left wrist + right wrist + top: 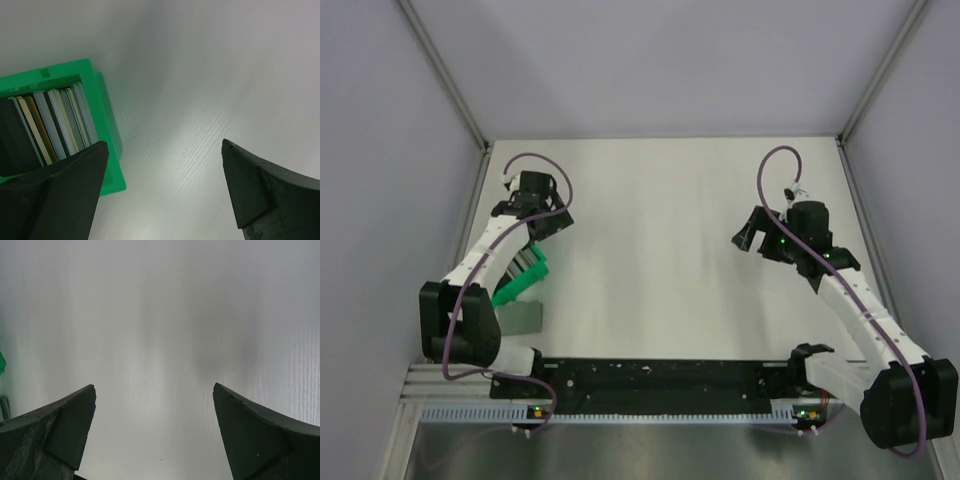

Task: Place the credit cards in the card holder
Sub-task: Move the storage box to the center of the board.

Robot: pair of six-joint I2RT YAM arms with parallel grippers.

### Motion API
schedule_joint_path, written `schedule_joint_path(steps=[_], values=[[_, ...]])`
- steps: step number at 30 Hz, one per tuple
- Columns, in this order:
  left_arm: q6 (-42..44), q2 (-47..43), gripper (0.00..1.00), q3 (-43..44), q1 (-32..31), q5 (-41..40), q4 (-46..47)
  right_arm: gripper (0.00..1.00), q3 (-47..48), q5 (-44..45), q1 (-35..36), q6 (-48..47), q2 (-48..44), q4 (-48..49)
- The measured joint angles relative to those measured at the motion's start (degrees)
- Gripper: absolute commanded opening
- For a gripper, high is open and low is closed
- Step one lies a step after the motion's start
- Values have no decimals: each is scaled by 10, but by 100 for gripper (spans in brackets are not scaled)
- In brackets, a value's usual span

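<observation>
Several credit cards (57, 125), black, grey, whitish and tan, stand on edge in a bright green bin (107, 125). The bin also shows in the top view (523, 283), partly under my left arm. The card holder (521, 318), a flat grey-green wallet, lies shut on the table just in front of the bin. My left gripper (538, 222) hangs above the bin's far end; in its wrist view (164, 145) it is open and empty, just right of the cards. My right gripper (758, 240) is open and empty over bare table (154, 386).
The white table (660, 230) is walled by grey panels on three sides. A black rail (660, 378) with both arm bases runs along the near edge. A sliver of green (1, 362) shows at the left edge of the right wrist view.
</observation>
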Motion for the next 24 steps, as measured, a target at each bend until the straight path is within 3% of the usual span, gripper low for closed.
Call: schedule_joint_path(steps=[16, 24], values=[[-8, 9, 98, -29, 16, -22, -10, 99, 0, -14, 0, -1, 49, -24], [-8, 40, 94, -39, 17, 16, 3, 99, 0, -14, 0, -1, 54, -26]])
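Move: The green storage box with the cards sits back and to the left of the left hand, about 10 cm back, 8 cm left and 11 cm lower. The grey-green case lies some 8 cm nearer the base than the box and level with it sideways. From the right hand the box is roughly 44 cm left, 6 cm back and 13 cm below. The open left hand sinks about 5 cm, easing slightly back towards the green box; the right lowers 3 cm. ##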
